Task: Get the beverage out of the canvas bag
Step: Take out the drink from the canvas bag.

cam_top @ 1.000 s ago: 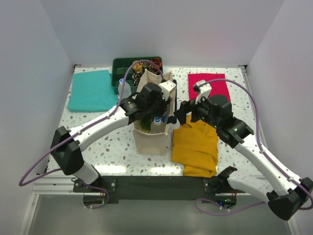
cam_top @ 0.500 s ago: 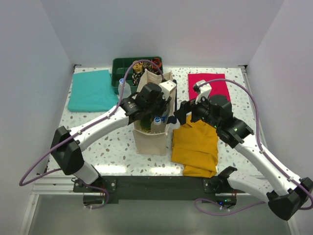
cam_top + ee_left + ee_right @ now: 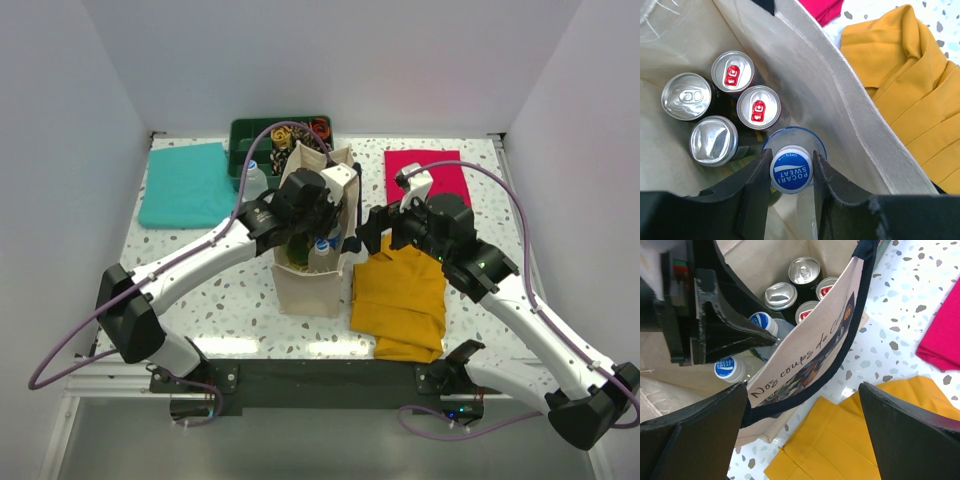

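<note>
The cream canvas bag with navy handles stands open in mid-table. Inside are several cans and a clear bottle with a blue "Pocari Sweat" cap. My left gripper reaches down into the bag, and its fingers press both sides of that cap. The right wrist view also shows this bottle, plus a second blue-capped bottle beside it. My right gripper is wide open at the bag's right side, and the printed bag wall hangs between its fingers.
A mustard-yellow cloth lies right of the bag. A red cloth lies at back right and a teal cloth at back left. A green tray of small items and a clear bottle stand behind the bag.
My left arm's elbow and lower link have swung left and down, while its gripper stays in the bag on the bottle cap. The right arm has not moved.
</note>
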You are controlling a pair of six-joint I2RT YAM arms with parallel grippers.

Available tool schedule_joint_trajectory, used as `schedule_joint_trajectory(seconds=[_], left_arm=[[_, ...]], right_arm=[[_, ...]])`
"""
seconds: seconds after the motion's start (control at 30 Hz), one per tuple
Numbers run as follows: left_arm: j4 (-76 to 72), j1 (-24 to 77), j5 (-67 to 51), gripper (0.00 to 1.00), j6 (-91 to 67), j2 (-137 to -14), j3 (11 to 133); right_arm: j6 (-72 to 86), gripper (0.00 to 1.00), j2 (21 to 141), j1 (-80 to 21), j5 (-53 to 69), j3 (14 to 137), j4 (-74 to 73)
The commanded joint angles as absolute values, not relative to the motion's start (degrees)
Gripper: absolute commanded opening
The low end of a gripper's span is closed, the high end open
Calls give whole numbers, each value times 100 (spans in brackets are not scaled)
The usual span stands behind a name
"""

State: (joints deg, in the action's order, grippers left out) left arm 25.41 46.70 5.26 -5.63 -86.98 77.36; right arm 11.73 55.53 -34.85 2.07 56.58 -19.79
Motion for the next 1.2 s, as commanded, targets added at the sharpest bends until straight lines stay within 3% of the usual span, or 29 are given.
schedule_joint_trajectory(seconds=[0.0, 1.17], left_arm=[[2057, 4693, 659, 0, -598, -8121, 8130], [2558, 4702, 553, 0, -510, -7375, 9096]], right_arm=[[1143, 98, 5572, -3489, 114, 5818, -1899], [1107, 98, 5678, -3489, 18, 5836, -1872]])
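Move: The left gripper already has the large blue-labelled bottle by its cap, down in the canvas bag; the bottle's middle is about 9 cm below the hand point. The small bottle stands some 6 cm back and 2 cm left, the green bottle about 7 cm left and 3 cm back, and the nearest red-tabbed can roughly 4 cm straight ahead, all lower down. From the idle right gripper the large bottle is some 9 cm left, 4 cm ahead and 15 cm below. Draw the left gripper almost straight up out of the canvas bag, about 11 cm, keeping the fingers pinched on the large bottle's cap. Ease off briefly after the first 3 cm, then climb faster, letting the wrist tip up some 10 degrees. ##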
